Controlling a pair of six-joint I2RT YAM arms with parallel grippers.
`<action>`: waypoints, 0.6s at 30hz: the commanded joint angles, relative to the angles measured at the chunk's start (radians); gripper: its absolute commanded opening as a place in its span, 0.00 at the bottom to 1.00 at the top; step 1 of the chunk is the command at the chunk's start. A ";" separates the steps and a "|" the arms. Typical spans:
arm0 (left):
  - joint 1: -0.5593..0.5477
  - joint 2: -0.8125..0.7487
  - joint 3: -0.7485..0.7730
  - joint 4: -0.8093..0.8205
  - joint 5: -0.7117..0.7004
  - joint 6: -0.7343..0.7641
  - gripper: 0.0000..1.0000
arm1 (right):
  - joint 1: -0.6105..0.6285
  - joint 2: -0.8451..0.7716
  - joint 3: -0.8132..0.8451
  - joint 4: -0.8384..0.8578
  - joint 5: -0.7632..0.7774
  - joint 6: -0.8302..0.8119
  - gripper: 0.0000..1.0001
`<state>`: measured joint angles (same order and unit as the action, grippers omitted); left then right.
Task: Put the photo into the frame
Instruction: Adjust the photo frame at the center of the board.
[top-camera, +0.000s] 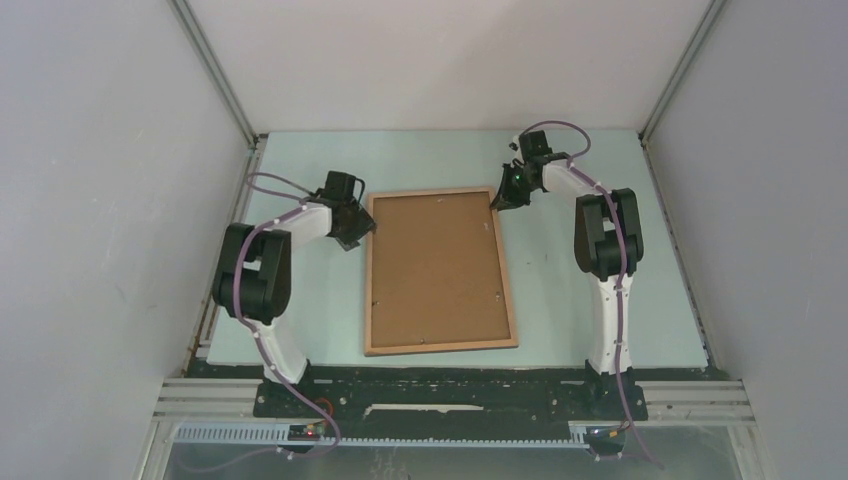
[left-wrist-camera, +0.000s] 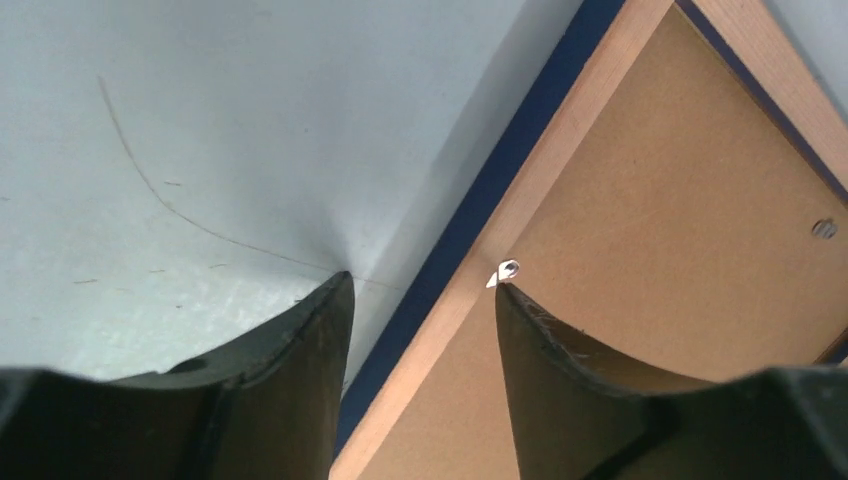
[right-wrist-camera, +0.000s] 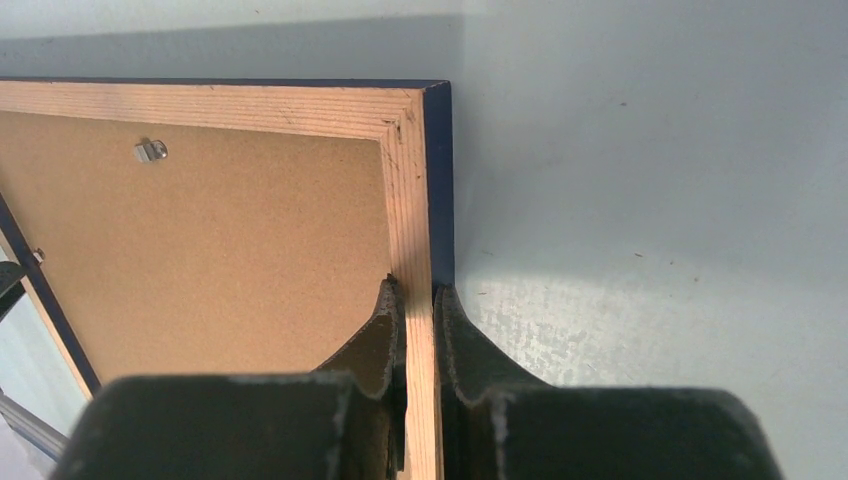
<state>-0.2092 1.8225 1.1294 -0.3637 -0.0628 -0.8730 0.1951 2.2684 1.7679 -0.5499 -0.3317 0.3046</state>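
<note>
The frame (top-camera: 368, 285) lies flat in the middle of the table, wood-brown side up, with a brown backing board (top-camera: 435, 265) filling it. The photo is hidden. My left gripper (top-camera: 357, 232) is open at the frame's left rail near the far corner. In the left wrist view the left gripper (left-wrist-camera: 422, 283) straddles the rail (left-wrist-camera: 560, 140), one finger over the table, the other by a small metal tab (left-wrist-camera: 508, 268) on the board. My right gripper (top-camera: 500, 200) is shut on the right rail near the far right corner; its fingers (right-wrist-camera: 415, 288) pinch the wooden rail (right-wrist-camera: 408, 180).
The table (top-camera: 590, 180) is pale green with grey walls on three sides. A second metal tab (right-wrist-camera: 150, 151) sits at the board's far edge. Both arm bases stand at the near edge, either side of the frame.
</note>
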 joint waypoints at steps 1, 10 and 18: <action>0.022 -0.103 -0.029 -0.010 -0.008 0.041 0.67 | 0.002 -0.033 -0.021 -0.020 0.039 0.003 0.07; 0.021 -0.183 -0.148 -0.016 0.151 0.144 0.80 | 0.035 -0.088 -0.002 -0.082 0.142 -0.012 0.46; -0.006 -0.250 -0.278 0.027 0.153 0.176 0.81 | 0.083 -0.466 -0.256 -0.162 0.405 -0.007 0.77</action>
<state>-0.1967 1.6352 0.9234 -0.3599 0.0753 -0.7444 0.2558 2.0415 1.5986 -0.6445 -0.0715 0.2951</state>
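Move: The photo frame lies back-up, its middle about 14 cm to the right of the left hand and 5 cm back. The middle of the frame's left side is some 7 cm back and 1 cm right, the far left corner about 10 cm straight ahead. From the right hand, still pinching the right side, the frame's middle is about 13 cm back and 12 cm left, the far right corner 5 cm straight ahead. All lie roughly 1 cm below the hand points. The photo frame's right side is let go: the right hand's fingers open wide and, after a brief pause, it draws back about 5 cm, rising and easing right as it rolls its left side down. Astride the frame's left side, the left hand spreads its half-open fingers wider, lifts about 3 cm, and goes back some 6 cm along that side, sinking again towards its middle while turning slightly clockwise. ##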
